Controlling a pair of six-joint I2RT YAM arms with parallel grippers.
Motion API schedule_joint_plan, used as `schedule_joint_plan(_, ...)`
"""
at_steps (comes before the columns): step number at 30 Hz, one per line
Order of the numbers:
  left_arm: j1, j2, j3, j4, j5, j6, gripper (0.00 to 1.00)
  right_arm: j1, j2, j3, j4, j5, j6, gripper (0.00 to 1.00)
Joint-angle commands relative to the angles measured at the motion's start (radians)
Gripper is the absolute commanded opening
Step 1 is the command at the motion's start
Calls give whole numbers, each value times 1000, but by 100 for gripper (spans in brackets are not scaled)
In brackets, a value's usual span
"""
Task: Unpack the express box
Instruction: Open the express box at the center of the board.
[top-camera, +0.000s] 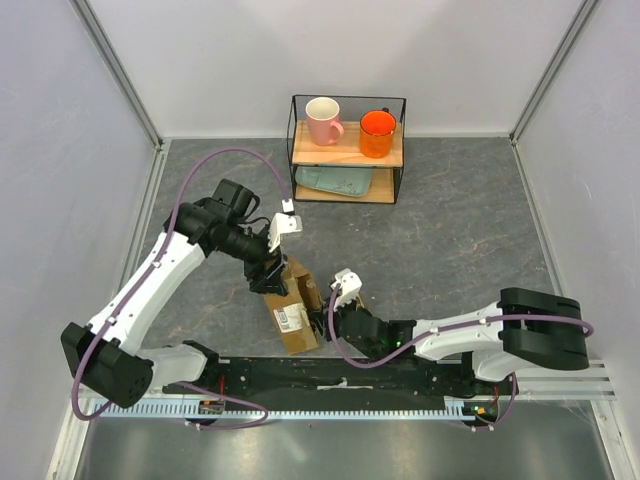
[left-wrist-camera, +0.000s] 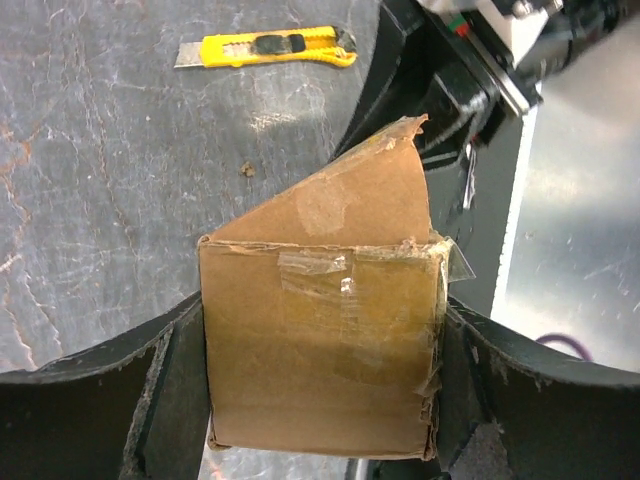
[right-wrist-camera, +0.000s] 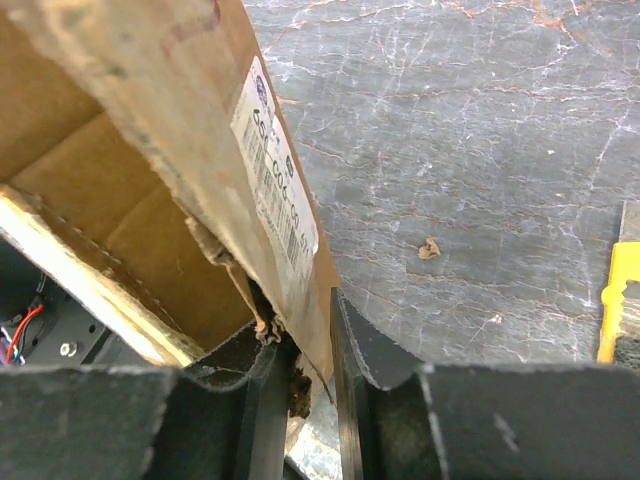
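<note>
The express box (top-camera: 291, 306), brown cardboard with a white label (top-camera: 291, 319), is held at a slant above the grey table between the two arms. Its far end fills the gap of my left gripper (left-wrist-camera: 320, 400), whose fingers (left-wrist-camera: 175, 385) press both sides of the taped end; a loose flap (left-wrist-camera: 370, 190) stands up beyond it. In the top view that gripper (top-camera: 272, 278) sits over the box's far end. My right gripper (right-wrist-camera: 305, 370) straddles the labelled side wall (right-wrist-camera: 280, 190) at the box's opened end, one finger inside the box, one outside. The bare brown interior (right-wrist-camera: 120, 230) shows.
A yellow utility knife (left-wrist-camera: 265, 47) lies on the table beside the box, its end also in the right wrist view (right-wrist-camera: 615, 300). A cardboard scrap (right-wrist-camera: 429, 249) lies nearby. A wire shelf (top-camera: 347, 100) at the back holds a pink mug (top-camera: 323, 120), an orange mug (top-camera: 377, 133) and a teal tray (top-camera: 335, 182).
</note>
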Motion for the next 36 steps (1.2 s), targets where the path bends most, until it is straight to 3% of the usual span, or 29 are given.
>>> schedule_joint_plan(1,18,-1,79,-248,70,335,44,-36,-40,-45,-54,-4,-102,27)
schedule_joint_plan(5,18,-12,62,-353,98,476,44,-76,-47,-24,-81,-30,-163,27)
schedule_joint_plan(9,18,-9,59,-342,72,455,45,-94,-40,-13,-106,-35,-189,26)
schedule_joint_plan(12,18,8,53,-260,46,343,45,-88,-18,23,-141,-32,-168,28)
schedule_joint_plan(14,18,8,45,-195,6,235,43,-59,3,45,-152,-13,-145,38)
schedule_joint_plan(19,18,-7,-5,-11,-51,6,42,39,118,189,-311,137,-104,52)
schedule_joint_plan(28,18,-40,-83,169,-152,-183,39,50,218,307,-457,126,31,56)
schedule_joint_plan(36,18,-43,-87,248,-204,-257,37,41,348,327,-483,16,88,51)
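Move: The right hand's nearly shut fingers straddle the torn edge of the express box, practically at the hand point; the box's middle lies about 3 cm farther ahead, 5 cm to the left and 3 cm above. The yellow knife is on the table some 5 cm ahead, 7 cm to the right and 9 cm below. From the left hand, still gripping the box, the torn edge is about 7 cm back, 8 cm right and 8 cm below. Clockwise first, by some 15 degrees, the left hand swings the gripped box, then turns it back counter-clockwise past its start, drifting about 2.5 cm forward. The right hand edges forward with the torn edge between its fingers, then opens them to roughly double the gap while working forward and down along the edge, its left side rolling down and the wrist turning clockwise. ##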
